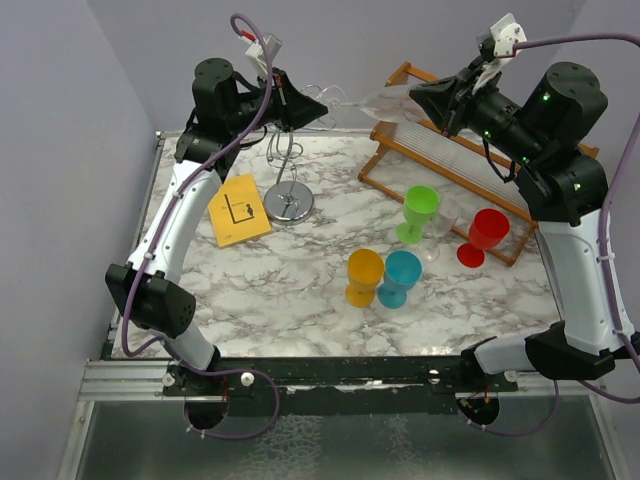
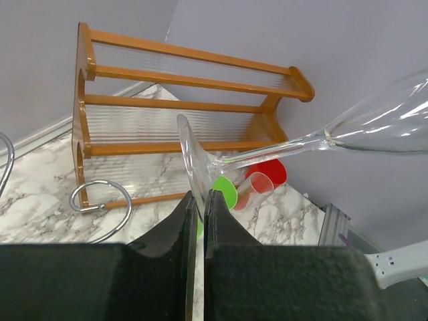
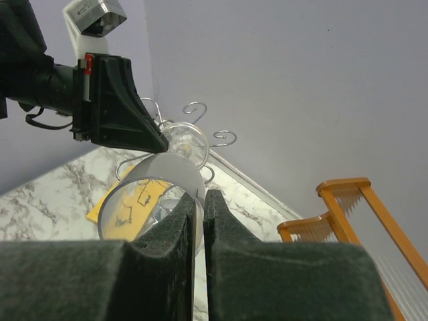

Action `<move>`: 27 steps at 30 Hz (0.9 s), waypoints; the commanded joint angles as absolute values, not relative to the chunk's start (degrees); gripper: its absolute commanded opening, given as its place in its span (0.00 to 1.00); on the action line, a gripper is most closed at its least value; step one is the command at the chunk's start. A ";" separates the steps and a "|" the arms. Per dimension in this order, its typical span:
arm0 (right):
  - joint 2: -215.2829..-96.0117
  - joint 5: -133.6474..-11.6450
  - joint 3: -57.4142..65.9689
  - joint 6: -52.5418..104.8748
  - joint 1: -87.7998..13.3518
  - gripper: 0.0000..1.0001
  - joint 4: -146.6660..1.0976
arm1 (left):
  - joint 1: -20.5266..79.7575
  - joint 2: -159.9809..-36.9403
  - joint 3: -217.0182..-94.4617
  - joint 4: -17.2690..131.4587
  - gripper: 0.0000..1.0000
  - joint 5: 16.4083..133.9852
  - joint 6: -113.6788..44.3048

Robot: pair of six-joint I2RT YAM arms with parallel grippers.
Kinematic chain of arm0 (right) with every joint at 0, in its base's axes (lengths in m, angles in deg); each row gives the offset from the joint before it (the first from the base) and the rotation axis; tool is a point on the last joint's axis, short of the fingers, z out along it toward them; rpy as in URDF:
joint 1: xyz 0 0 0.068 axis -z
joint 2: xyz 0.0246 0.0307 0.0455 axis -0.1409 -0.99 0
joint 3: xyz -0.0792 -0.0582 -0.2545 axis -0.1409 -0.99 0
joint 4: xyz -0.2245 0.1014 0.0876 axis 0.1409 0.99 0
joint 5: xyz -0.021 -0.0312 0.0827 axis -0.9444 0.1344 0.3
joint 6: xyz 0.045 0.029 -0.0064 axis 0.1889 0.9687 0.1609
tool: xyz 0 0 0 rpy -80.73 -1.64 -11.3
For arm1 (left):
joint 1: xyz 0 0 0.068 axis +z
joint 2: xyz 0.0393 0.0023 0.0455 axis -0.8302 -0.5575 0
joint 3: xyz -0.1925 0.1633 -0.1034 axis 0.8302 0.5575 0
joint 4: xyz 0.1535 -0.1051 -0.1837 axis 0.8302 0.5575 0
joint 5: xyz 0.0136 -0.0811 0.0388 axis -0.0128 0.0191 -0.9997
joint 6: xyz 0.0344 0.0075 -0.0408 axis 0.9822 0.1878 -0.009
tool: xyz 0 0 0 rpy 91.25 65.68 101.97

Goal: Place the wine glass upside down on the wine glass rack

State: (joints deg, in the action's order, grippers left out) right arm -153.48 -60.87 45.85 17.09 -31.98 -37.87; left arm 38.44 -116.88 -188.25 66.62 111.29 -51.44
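A clear wine glass [image 1: 368, 100] hangs roughly level in the air between my two grippers, above the table's far side. My left gripper [image 1: 326, 106] is shut on the edge of its round foot [image 2: 192, 160]; the stem [image 2: 267, 152] runs off to the right toward the bowl [image 2: 394, 120]. My right gripper [image 3: 199, 194] is shut on the rim of the bowl [image 3: 152, 190]. The chrome wine glass rack [image 1: 290, 203] stands on its disc base just below the left gripper, and its scroll arms [image 3: 224, 137] curl up behind the glass foot.
A brown wooden slatted rack [image 1: 450, 150] stands at the back right. Green [image 1: 420, 210], red [image 1: 487, 235], orange [image 1: 364, 275] and blue [image 1: 402, 275] goblets stand in front of it. A yellow card [image 1: 238, 210] lies left of the chrome base.
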 commanded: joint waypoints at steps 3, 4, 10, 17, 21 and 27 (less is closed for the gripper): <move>-151.98 -60.27 44.27 15.78 -32.05 0.24 -40.79 | 39.59 -116.75 -192.42 67.54 0.00 111.21 -47.73; -151.95 -60.78 44.23 15.31 -32.09 0.34 -40.51 | 40.42 -116.80 -193.07 67.98 0.00 110.85 -47.62; -151.32 -64.76 44.55 12.34 -32.09 0.65 -39.37 | 46.72 -116.29 -197.25 71.45 0.00 108.98 -45.51; -151.97 -68.39 45.50 8.52 -32.09 0.74 -37.78 | 54.23 -115.34 -202.09 77.82 0.00 101.59 -37.17; -152.64 -69.50 43.85 4.76 -32.09 0.88 -36.80 | 57.95 -115.94 -205.74 81.07 0.00 92.92 -31.74; -153.76 -67.49 38.18 -1.64 -32.09 0.93 -34.88 | 59.54 -117.52 -210.60 83.59 0.00 77.00 -20.58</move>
State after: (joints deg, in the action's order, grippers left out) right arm -152.56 -67.60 41.57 4.04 -31.98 -37.28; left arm 59.12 -117.16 -206.77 82.55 90.79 -29.74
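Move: The left gripper already pinches the wine glass by its foot. The scrolled head of the wine glass rack sits about 8 cm to that hand's left, 6 cm ahead and 14 cm below; the yellow book lies some 21 cm left, 6 cm ahead and 43 cm down. From the right hand, which still grips the bowl's rim, the glass's middle is roughly 9 cm left, 3 cm ahead and 4 cm lower. Let go of the wine glass's rim with the right gripper, opening it wide and easing it just a few centimetres down, forward and right. Keep the foot pinched in the left gripper and carry the glass some 22 cm left, also forward and up about 7 cm each, high past the rack, speeding up and swinging the hand about 40 degrees counter-clockwise. ##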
